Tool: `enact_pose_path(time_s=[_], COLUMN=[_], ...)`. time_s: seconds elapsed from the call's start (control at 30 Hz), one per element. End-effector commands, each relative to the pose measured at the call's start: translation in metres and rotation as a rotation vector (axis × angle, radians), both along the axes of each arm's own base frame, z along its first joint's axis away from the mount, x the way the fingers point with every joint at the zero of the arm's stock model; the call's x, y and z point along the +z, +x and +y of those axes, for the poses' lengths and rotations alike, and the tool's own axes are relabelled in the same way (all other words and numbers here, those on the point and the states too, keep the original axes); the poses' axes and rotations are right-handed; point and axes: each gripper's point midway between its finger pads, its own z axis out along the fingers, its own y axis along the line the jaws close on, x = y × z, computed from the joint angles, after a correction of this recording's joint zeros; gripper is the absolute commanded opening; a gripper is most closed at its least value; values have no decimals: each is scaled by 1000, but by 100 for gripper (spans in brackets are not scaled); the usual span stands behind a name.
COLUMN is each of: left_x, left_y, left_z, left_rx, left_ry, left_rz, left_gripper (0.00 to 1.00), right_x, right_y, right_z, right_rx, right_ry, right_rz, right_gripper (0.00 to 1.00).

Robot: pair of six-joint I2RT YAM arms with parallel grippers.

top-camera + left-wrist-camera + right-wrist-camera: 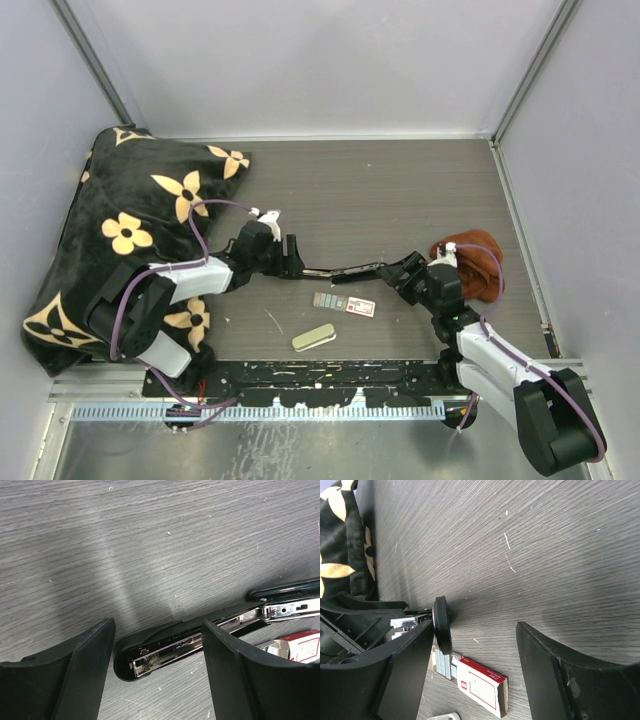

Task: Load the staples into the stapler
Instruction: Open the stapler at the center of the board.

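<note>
The black stapler lies swung open on the table between my two grippers. In the left wrist view its chrome magazine channel faces up. Its rounded end sits between the open fingers of my left gripper, and the right finger hides part of it. My left gripper is at the stapler's left end. My right gripper stands open at the right end, the stapler's black tip beside its left finger. The silvery staples lie partly in their red-and-white box.
A cream-green oblong lies near the front edge. A black cushion with tan flowers fills the left side. A brown cloth sits right of my right gripper. Grey walls close the table on three sides.
</note>
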Motion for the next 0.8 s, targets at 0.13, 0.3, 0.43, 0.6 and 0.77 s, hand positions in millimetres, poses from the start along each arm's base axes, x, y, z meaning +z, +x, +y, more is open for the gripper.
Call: enact_pose_path(time_s=[0.13,0.3,0.43,0.6,0.77], left_x=[35,31,22,13,9], left_y=[7,3,-3,-4,-7], left_z=[2,19,25,32,34], left_rx=[35,119,140,169,177], left_ry=[-34,-1,13,35,41], left_rz=[-77,-58,-28,-6,3], left_gripper=[69,65,62,51,46], right_x=[5,4,5,5,5], right_y=[4,3,3,3,4], right_z=[-4,-3,-3,-2,-3], right_rx=[-11,-4,-1,1,-2], right_ry=[-27,-24,-23,-19,-19], right_rz=[-27,-26,-29,-30,-31], right_gripper=[71,71,70,69,69])
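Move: The opened stapler lies crosswise, its hinge (the middle) about 9 cm to the right of the left hand point, 1 cm back and 2 cm below; the magazine half runs from the hinge to under the left fingers. The strip of staples lies some 9 cm right and 7 cm back, the staple box 16 cm right and 9 cm back, both about 2 cm lower. From the right hand the hinge is roughly 15 cm left, 3 cm back and 4 cm below. Over the stapler's magazine half, away from the hinge, the left hand goes up nearly 3 cm, then about 2 cm left and slightly back while sinking again, to come down by the free end. It turns some 10 degrees counter-clockwise as its fingers partly close, still well apart; contact can't be made out. The right hand all but stays, one finger still close by the raised end of the other half. ##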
